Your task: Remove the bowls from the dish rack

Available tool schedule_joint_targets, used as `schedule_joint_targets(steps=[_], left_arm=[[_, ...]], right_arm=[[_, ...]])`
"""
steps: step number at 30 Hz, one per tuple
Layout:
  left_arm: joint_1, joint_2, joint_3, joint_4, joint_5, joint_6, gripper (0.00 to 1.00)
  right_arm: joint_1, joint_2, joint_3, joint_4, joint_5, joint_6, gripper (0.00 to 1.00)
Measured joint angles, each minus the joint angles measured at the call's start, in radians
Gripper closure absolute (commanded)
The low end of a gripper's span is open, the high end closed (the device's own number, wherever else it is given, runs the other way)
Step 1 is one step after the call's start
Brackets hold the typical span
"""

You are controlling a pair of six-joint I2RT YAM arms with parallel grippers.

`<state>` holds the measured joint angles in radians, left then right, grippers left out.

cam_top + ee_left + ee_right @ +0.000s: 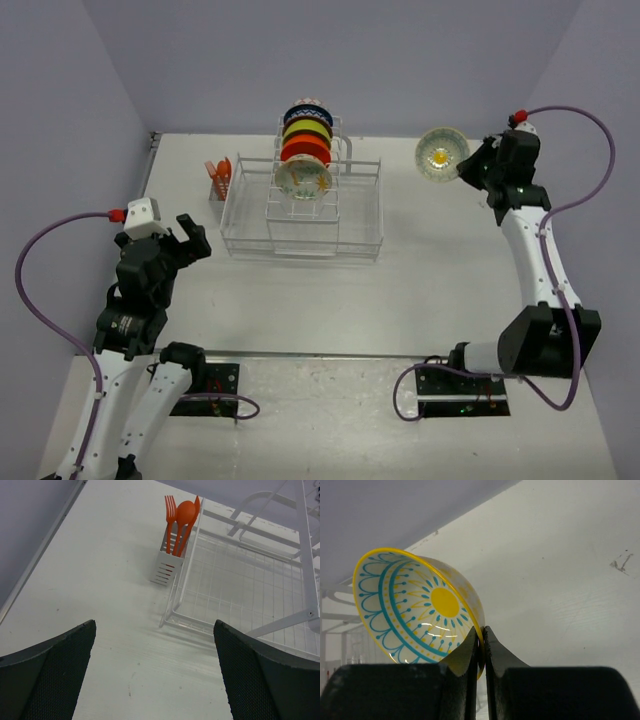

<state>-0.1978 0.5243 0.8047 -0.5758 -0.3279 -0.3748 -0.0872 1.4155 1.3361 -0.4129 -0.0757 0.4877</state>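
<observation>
The white wire dish rack (352, 246) stands at the back middle of the table. Several bowls stand on edge in its slotted upright part: a cream floral one (303, 178) at the front, then orange-red (305, 150), yellow-green (306, 130) and dark blue (307, 113). My right gripper (466, 166) (483, 631) is shut on the rim of another cream bowl (441, 156) (415, 607) with a yellow centre and teal pattern, held in the air right of the rack. My left gripper (190, 240) (154, 625) hangs open over bare table, near the rack's (240, 580) left front corner.
A small white utensil cup (218, 186) (164, 566) with orange cutlery (181, 515) stands against the rack's left side. The walls close in at the back and on both sides. Purple cables loop from both arms.
</observation>
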Motion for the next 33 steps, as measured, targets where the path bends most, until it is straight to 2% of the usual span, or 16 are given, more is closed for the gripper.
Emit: schedule_joint_targets(steps=[4,7,15,19,27,31,32,33], left_arm=[[0.000,0.000,0.000,0.001,0.005,0.000,0.00],[0.000,0.000,0.000,0.006,0.011,0.000,0.00],[0.000,0.000,0.000,0.007,0.014,0.000,0.00],[0.000,0.000,0.000,0.008,0.014,0.000,0.00],[0.000,0.000,0.000,0.010,0.014,0.000,0.00],[0.000,0.000,0.000,0.010,0.014,0.000,0.00],[0.000,0.000,0.000,0.010,0.014,0.000,0.00],[0.000,0.000,0.000,0.010,0.014,0.000,0.00]], right_arm=[[-0.002,-0.133,-0.191,0.120,-0.003,0.059,1.00],[-0.006,-0.093,-0.260,0.173,-0.027,0.107,1.00],[-0.022,0.248,-0.236,0.192,-0.085,0.178,1.00],[-0.024,0.378,-0.152,0.137,-0.085,0.174,1.00],[-0.025,0.439,-0.111,0.119,-0.084,0.163,0.96],[-0.025,0.439,-0.121,0.121,-0.097,0.158,0.69],[-0.025,0.439,-0.126,0.122,-0.100,0.157,0.58],[-0.025,0.437,-0.131,0.123,-0.101,0.159,0.54]])
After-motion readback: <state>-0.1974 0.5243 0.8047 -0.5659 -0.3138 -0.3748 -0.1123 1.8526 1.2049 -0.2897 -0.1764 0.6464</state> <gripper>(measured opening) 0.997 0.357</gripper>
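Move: Held by its rim in the right hand's closed fingers, the yellow-and-blue bowl is to go to a bare table spot about 6 cm left of that hand, 3 cm ahead and 25 cm below. The dish rack's middle lies some 40 cm left and 2 cm ahead, roughly 19 cm lower; its nearest remaining patterned bowl is 39 cm left, about 5 cm ahead, 14 cm down. From the left hand, the spot is roughly 61 cm right, 22 cm ahead, 25 cm below. Lowering the yellow-and-blue bowl to the open table right of the dish rack, the right hand draws back a couple of centimetres, then drops about 21 cm, easing slightly forward. The fingers tip some 25 degrees further down and the hand's left side rises a little. Almost stopped just above the table, it opens the fingers partway, loosening the pinch on the rim. ##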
